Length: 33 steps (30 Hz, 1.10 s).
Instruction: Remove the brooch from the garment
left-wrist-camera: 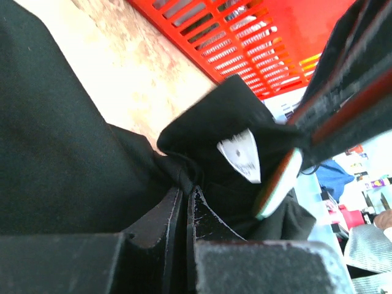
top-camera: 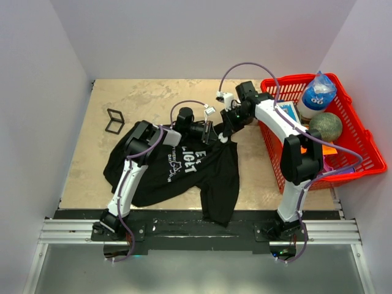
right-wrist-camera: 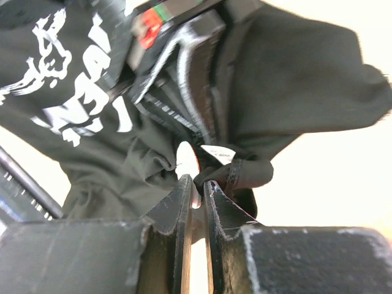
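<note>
The garment (top-camera: 215,174), a black T-shirt with white lettering, lies crumpled on the tan table. Both grippers meet at its collar. In the left wrist view my left gripper (left-wrist-camera: 185,191) is shut, with a fold of the black garment (left-wrist-camera: 61,153) pinched at its tips beside a white label (left-wrist-camera: 242,156). My right gripper (right-wrist-camera: 197,182) has its jaws almost together on the collar's rolled edge, just under the same label (right-wrist-camera: 217,153). From above, the left gripper (top-camera: 210,131) and right gripper (top-camera: 226,133) nearly touch. A thin black double frame lies on bare table, left of the shirt.
A red slatted basket (top-camera: 367,147) stands at the right edge of the table, holding a plastic bottle (top-camera: 317,95), a greenish ball (top-camera: 325,125) and other small items. White walls close in the table at the back and both sides.
</note>
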Each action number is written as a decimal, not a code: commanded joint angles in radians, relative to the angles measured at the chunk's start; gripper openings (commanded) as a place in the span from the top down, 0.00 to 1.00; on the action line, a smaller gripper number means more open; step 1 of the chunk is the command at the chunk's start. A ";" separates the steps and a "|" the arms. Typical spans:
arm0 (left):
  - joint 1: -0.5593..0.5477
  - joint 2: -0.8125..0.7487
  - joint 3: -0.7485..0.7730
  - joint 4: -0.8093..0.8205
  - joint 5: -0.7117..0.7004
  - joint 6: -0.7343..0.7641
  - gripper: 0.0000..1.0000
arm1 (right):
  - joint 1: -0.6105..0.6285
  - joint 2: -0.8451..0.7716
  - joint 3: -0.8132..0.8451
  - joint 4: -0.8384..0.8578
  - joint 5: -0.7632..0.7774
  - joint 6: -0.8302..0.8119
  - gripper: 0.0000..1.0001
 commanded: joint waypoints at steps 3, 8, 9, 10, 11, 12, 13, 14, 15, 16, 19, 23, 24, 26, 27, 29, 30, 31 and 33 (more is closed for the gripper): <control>0.009 0.021 0.055 0.036 -0.007 -0.015 1.00 | -0.002 0.015 0.084 0.077 0.094 0.052 1.00; 0.012 0.028 0.061 0.045 -0.004 -0.017 0.96 | -0.008 0.007 0.084 0.077 0.095 0.029 1.00; 0.012 0.023 0.058 0.051 -0.004 -0.024 0.94 | -0.012 -0.009 0.072 0.090 0.088 0.029 1.00; 0.014 0.018 0.056 0.063 -0.001 -0.027 0.91 | -0.016 -0.020 0.061 0.100 0.075 0.033 1.00; 0.014 0.015 0.055 0.070 -0.001 -0.029 0.89 | -0.018 -0.033 0.052 0.113 0.071 0.052 1.00; 0.014 0.003 0.047 0.080 0.001 -0.027 0.87 | -0.028 -0.055 0.029 0.141 0.066 0.066 1.00; 0.014 -0.004 0.044 0.090 -0.001 -0.026 0.85 | -0.033 -0.068 0.018 0.158 0.057 0.082 1.00; 0.014 -0.017 0.042 0.090 -0.004 -0.024 0.84 | -0.039 -0.077 -0.002 0.176 0.051 0.125 1.00; 0.014 -0.020 0.041 0.090 -0.009 -0.024 0.84 | -0.054 -0.086 -0.008 0.207 0.042 0.148 1.00; 0.014 -0.023 0.038 0.093 -0.007 -0.023 0.83 | -0.061 -0.088 -0.011 0.216 0.032 0.168 1.00; 0.012 -0.029 0.033 0.099 -0.015 -0.018 0.82 | -0.077 -0.076 -0.005 0.228 0.012 0.256 1.00; 0.011 -0.035 0.045 0.061 -0.032 0.037 0.80 | -0.097 -0.065 -0.013 0.261 0.037 0.311 1.00; 0.012 -0.038 0.053 0.048 -0.038 0.043 0.77 | -0.101 -0.054 -0.005 0.256 0.031 0.310 1.00; 0.012 -0.054 0.053 0.037 -0.047 0.060 0.71 | -0.104 -0.040 0.006 0.253 0.023 0.296 1.00; 0.014 -0.060 0.055 0.027 -0.055 0.065 0.67 | -0.108 -0.036 0.010 0.253 -0.001 0.290 1.00; 0.024 -0.086 0.058 0.024 -0.088 0.063 0.56 | -0.107 -0.022 0.022 0.247 -0.029 0.268 1.00; 0.029 -0.093 0.064 0.024 -0.101 0.063 0.54 | -0.108 -0.020 0.024 0.236 -0.050 0.253 1.00; 0.040 -0.100 0.073 0.021 -0.116 0.065 0.52 | -0.108 -0.023 0.024 0.233 -0.061 0.204 1.00; 0.050 -0.115 0.096 0.021 -0.119 0.071 0.51 | -0.107 -0.030 0.015 0.216 -0.083 0.147 0.99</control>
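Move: The right hand already pinches a fold of the garment beside the brooch, whose white disc sits against its fingertips, some 2 cm back, 1 cm left and 1 cm below. The printed letters lie about 16 cm left, 10 cm back and 10 cm lower; the red basket's middle is roughly 33 cm right and 2 cm back. From the left hand, still gripping cloth, the brooch is about 5 cm right, 1 cm back and 3 cm higher. Forward about 5 cm, with a smaller drift right and up, the right hand draws the pinched fold and brooch along, its grip staying shut while the wrist turns some 15 degrees clockwise in the later part. The left hand follows about 3 cm forward, rising slightly, and in the second half opens its fingers to roughly half, letting go of the cloth. ##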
